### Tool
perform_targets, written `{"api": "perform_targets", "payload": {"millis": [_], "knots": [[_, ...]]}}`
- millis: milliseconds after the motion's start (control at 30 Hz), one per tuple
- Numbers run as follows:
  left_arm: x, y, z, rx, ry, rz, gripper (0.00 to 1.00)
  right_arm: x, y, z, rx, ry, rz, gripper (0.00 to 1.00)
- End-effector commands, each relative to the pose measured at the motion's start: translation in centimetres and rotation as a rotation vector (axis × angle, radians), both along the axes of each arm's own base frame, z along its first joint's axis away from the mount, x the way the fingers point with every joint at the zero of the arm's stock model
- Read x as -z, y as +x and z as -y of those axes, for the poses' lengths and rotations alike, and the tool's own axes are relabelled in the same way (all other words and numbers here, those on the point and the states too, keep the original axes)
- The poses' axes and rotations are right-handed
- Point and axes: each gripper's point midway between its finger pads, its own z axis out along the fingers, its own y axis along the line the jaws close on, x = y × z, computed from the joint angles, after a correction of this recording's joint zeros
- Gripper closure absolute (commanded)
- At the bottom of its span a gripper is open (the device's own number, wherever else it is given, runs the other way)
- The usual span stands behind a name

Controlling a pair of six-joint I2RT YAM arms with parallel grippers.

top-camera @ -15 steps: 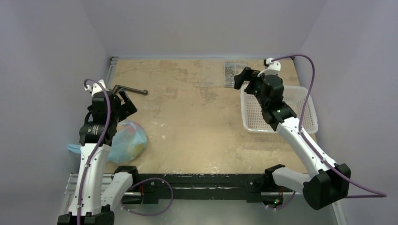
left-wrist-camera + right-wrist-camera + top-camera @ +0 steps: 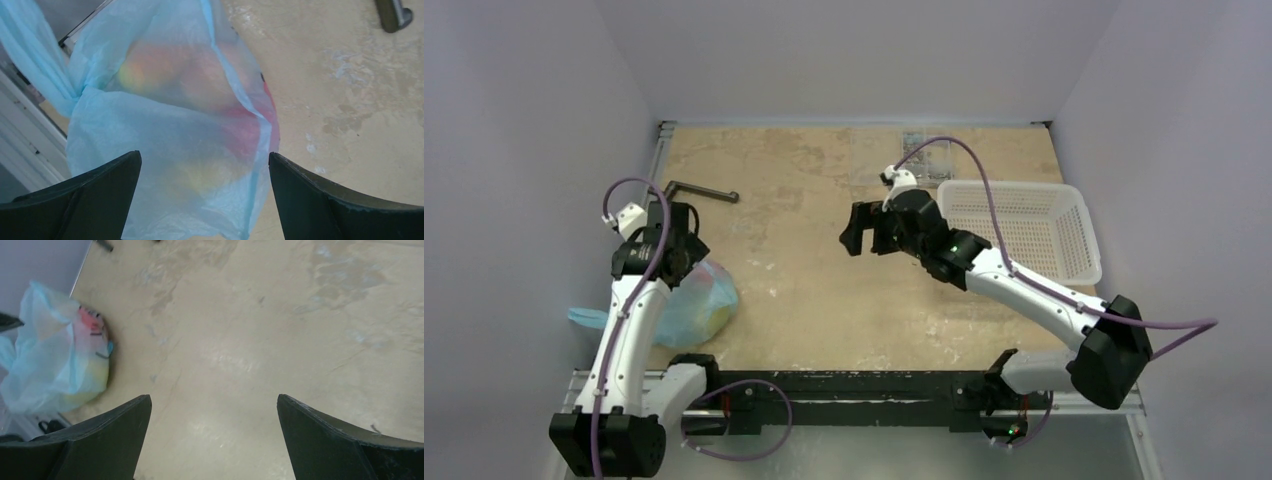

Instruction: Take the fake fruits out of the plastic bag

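The light-blue plastic bag (image 2: pixel 692 304) lies at the near left of the table, bulging. The fake fruits show only as blurred red, peach and yellow shapes through its film (image 2: pixel 200 100). My left gripper (image 2: pixel 686 243) is open, just above the bag's far side, with the bag between its fingers in the left wrist view (image 2: pixel 205 160). My right gripper (image 2: pixel 861 232) is open and empty over the middle of the table, pointing left toward the bag (image 2: pixel 55 360), which sits well apart from it.
A white mesh basket (image 2: pixel 1024 230) stands at the right of the table. A dark metal L-shaped tool (image 2: pixel 699 190) lies at the back left. A clear packet of small dark parts (image 2: pixel 921 145) lies at the back edge.
My right arm has swung from over the basket to the table's middle, toward the bag. My left gripper has dropped slightly closer to the bag.
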Motion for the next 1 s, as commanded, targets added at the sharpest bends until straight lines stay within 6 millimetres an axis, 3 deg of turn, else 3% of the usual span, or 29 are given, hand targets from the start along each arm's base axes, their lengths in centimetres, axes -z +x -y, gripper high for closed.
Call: {"api": "perform_targets", "payload": {"millis": [0, 133, 267, 433, 567, 667, 767, 867, 967], "knots": [[1.8, -3.7, -1.6, -0.281, 0.003, -0.091, 0.0, 0.1, -3.4, -3.5, -0.158, -0.008, 0.001, 0.01], [3.8, -5.7, -1.6, -0.396, -0.007, -0.153, 0.0, 0.8, -5.4, -5.3, -0.264, -0.04, 0.006, 0.01], [4.3, -9.6, -1.7, -0.608, 0.023, -0.306, 0.0, 1.4, -5.2, -5.2, -0.255, -0.057, 0.01, 0.01], [6.1, -10.4, -1.1, -0.663, 0.018, -0.412, 0.0, 1.8, -5.6, -5.6, -0.256, -0.028, -0.02, 0.01], [8.9, -8.9, -0.3, -0.577, -0.061, -0.326, 0.0, 1.7, -5.8, -5.8, -0.248, -0.002, -0.04, 0.01], [10.0, -7.7, 0.1, -0.518, -0.11, -0.243, 0.0, 1.5, -5.9, -5.7, -0.244, 0.006, -0.043, 0.01], [10.5, -6.2, 0.5, -0.422, -0.143, -0.157, 0.1, 1.5, -6.0, -5.6, -0.242, 0.006, -0.05, 0.01], [10.8, -4.6, 1.3, -0.282, -0.176, -0.096, 0.27, 1.5, -5.9, -5.7, -0.241, 0.001, -0.058, 0.01], [10.5, -2.8, 2.9, -0.084, -0.212, -0.052, 0.34, 1.0, -6.7, -6.6, -0.314, 0.019, -0.068, 0.01]]}}
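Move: The left hand hangs open over the blue plastic bag of fruits: the bag's middle is some 14 cm below and 3 cm back, neither left nor right. The bag's twisted handles trail off to about 18 cm left and 4 cm back of this hand, and the dark metal bar lies roughly 23 cm ahead and 3 cm left. From the right hand the bag is about 33 cm left and 12 cm back, some 17 cm lower. The left hand sinks about 11 cm onto the bag while drawing back some 10 cm towards its base-side end and turning about 30 degrees counter-clockwise; near the bottom it reaches forward again 2–3 cm, part of the turn comes undone, and the fingers begin closing, still well apart, with loose plastic between them and against one fingertip. Meanwhile the right hand, open and empty, eases roughly 6 cm back and 5 cm left, a little down, towards the bag, nearly all of it early on, then all but stops in mid-air. ##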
